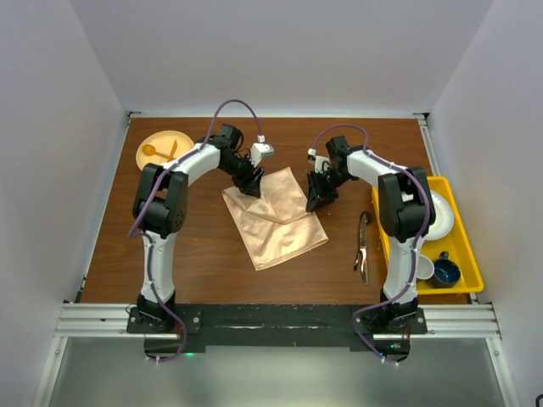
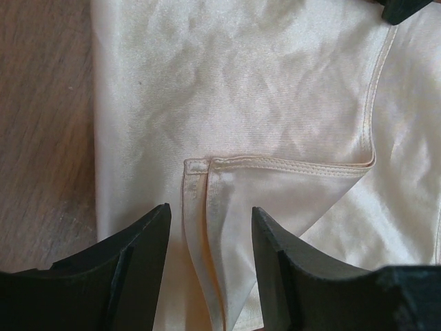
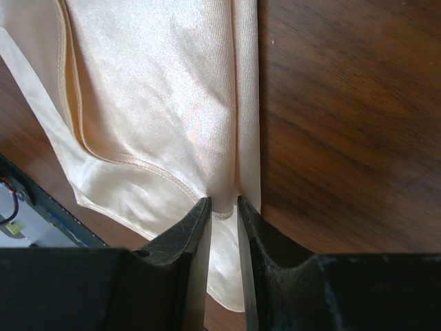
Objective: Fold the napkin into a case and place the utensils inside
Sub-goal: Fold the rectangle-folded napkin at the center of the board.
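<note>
The peach-orange satin napkin [image 1: 276, 222] lies partly folded on the wooden table, one flap turned over its upper half. My left gripper [image 1: 252, 188] hovers at its upper left part, open. In the left wrist view a hemmed corner of the napkin [image 2: 241, 89] runs down between the spread fingers of the left gripper [image 2: 210, 214], touching neither. My right gripper [image 1: 316, 202] is at the cloth's right edge. In the right wrist view its jaws [image 3: 224, 201] are closing around a raised ridge of the napkin [image 3: 158, 96]. The utensils [image 1: 363, 246] lie to the right of the cloth.
A round pale yellow plate [image 1: 164, 151] with an orange spoon and fork sits at the back left. A yellow tray [image 1: 454, 222] at the right edge holds a white dish [image 1: 437, 212], a blue cup [image 1: 446, 273] and a white cup [image 1: 422, 268].
</note>
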`<state>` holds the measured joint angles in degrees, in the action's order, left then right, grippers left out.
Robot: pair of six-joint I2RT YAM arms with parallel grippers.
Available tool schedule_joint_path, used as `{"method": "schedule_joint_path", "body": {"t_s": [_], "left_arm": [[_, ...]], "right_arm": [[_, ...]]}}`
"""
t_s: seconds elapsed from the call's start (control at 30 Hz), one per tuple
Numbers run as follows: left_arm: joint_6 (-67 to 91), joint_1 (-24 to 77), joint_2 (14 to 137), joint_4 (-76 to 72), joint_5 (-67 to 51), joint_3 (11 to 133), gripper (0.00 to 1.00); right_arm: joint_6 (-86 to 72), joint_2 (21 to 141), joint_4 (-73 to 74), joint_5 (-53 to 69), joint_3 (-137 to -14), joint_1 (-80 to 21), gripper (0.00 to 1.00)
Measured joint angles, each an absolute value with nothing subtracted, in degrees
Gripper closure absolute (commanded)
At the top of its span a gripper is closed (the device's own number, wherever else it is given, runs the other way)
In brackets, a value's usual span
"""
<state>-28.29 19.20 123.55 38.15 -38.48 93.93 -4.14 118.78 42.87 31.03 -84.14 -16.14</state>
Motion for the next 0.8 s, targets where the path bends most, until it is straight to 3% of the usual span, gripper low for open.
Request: {"method": "schedule_joint_path", "body": {"t_s": [0.3, 0.53, 0.7, 0.8], "left_arm": [[-29.2, 19.3, 124.7, 38.5, -38.8, 93.5, 0.50], [-33.9, 19.3, 124.5, 40.0, -41.5, 92.0, 0.69], [-37.6, 19.3, 122.6, 40.2, -42.8, 88.5, 0.76], [-40.1, 19.3, 121.4, 40.4, -43.6, 86.8, 0.78]], "right_arm": [[-4.1, 119.0, 42.9, 31.2, -84.6, -16.1, 1.00], [-4.1, 119.8, 43.3, 31.2, -84.7, -16.1, 1.00], [-3.9, 119.8, 43.7, 31.2, -85.1, -16.1, 1.00], [-3.6, 119.8, 44.0, 31.2, -85.5, -16.1, 0.91]]}}
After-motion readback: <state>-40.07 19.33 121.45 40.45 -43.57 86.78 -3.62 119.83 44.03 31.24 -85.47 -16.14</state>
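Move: The napkin's loose flap corner is just under the left hand, about 2 cm to its right, 1 cm ahead and 2 cm below. The plate lies some 21 cm to the left hand's left and 12 cm farther out, 2 cm lower. The right fingers straddle the napkin's right edge, about 1 cm below their hand point; from the right hand the metal utensils lie about 12 cm right and 11 cm back, roughly 1 cm lower. The left fingertips meet the napkin's loose flap and draw it back towards the robot, about 4 cm after a sink of some 1.5 cm, closing around its edge from half open to about a quarter while the wrist turns about 10 degrees clockwise. The right hand stays in place and shuts its fingers, pinching the napkin's right edge. ##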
